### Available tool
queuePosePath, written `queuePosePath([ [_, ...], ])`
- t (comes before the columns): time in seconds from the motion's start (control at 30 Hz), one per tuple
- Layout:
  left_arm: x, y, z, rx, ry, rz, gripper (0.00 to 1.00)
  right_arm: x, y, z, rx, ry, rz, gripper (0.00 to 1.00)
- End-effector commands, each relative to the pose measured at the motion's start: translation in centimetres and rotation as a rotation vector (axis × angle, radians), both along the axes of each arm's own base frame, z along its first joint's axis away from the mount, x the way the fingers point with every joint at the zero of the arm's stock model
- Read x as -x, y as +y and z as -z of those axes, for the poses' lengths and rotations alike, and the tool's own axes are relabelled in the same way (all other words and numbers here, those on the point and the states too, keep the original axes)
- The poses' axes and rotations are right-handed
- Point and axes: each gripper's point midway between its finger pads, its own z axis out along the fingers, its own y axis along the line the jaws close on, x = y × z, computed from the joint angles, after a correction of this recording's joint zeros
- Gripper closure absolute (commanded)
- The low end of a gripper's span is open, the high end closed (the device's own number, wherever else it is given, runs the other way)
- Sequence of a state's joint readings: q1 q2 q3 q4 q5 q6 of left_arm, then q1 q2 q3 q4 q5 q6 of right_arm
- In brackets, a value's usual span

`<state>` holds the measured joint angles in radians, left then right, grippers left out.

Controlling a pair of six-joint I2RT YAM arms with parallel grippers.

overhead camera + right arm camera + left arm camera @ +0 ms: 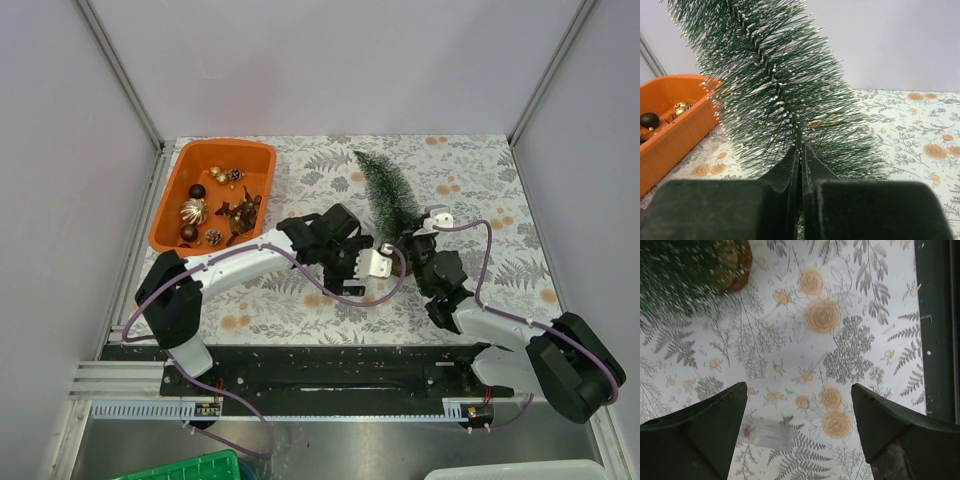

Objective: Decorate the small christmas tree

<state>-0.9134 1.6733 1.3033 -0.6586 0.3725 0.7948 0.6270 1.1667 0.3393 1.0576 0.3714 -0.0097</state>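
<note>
The small christmas tree (384,192), dark green with frosty tips, stands in the middle of the table and leans back and to the left. My right gripper (412,242) is shut on its thin trunk low down; in the right wrist view the jaws (800,150) pinch the stem among the bristles (775,85). My left gripper (372,264) is just left of the tree's foot, open and empty. In the left wrist view its fingertips (800,387) stand wide apart over the patterned cloth. The tree's brown base (733,264) lies ahead of them.
An orange tray (170,216) at the back left holds several gold and brown ornaments (194,211); its wall (670,132) also shows in the right wrist view. A strip of clear tape (765,433) lies on the floral cloth. Walls enclose the table.
</note>
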Motion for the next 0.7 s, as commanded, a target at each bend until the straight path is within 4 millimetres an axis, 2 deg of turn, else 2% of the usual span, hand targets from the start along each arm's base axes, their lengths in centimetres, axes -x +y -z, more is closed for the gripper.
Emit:
queuePosePath([
  [0.0,-0.3,-4.3,-2.8,0.125,-0.009,-0.002,0.1,0.6,-1.3,-0.5,-0.075,-0.001,0.051,1.0],
  [0.1,1.2,-6.3,-3.1,0.176,0.012,0.059,0.1,0.8,-1.7,-0.3,-0.084,0.012,0.065,1.0],
  [0.2,2.8,-7.1,-1.7,0.165,0.012,0.119,0.11,0.9,-2.0,-0.1,-0.086,0.026,0.076,1.0],
  [0.3,4.1,-7.1,0.0,0.136,0.01,0.198,0.17,1.1,-2.2,0.0,-0.098,0.03,0.078,1.0],
  [0.47,4.0,-6.9,2.5,0.1,-0.024,0.235,0.29,1.3,-2.4,0.0,-0.114,0.027,0.081,1.0],
  [0.57,3.5,-6.9,3.8,0.094,-0.071,0.246,0.33,1.5,-2.3,-0.2,-0.126,0.024,0.071,1.0],
  [0.67,2.0,-7.8,3.8,0.129,-0.136,0.19,0.36,1.6,-2.3,-0.2,-0.134,0.026,0.066,1.0],
])
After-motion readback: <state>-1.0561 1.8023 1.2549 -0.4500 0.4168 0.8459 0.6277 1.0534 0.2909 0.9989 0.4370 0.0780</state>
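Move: The tree's wooden base is low beside the left hand: about 9 cm to its right, 4 cm ahead and some 9 cm below the wide-open fingers. A clear strip lies flat on the cloth about 11 cm left of that hand and 2 cm ahead; the orange bin is roughly 33 cm left and 15 cm ahead. The right hand already pinches the stem, with the base about 20 cm below it, 3 cm back and 2 cm left. The small tree stays pinched by its stem in the shut right fingers, which carry it about 2 cm to the right and a little back. Meanwhile the left hand swings some 6 cm right, lifting slightly, then draws back 4 cm and sinks to end over 4 cm lower, on the robot's side of the wooden base, fingers partly closing on nothing. ##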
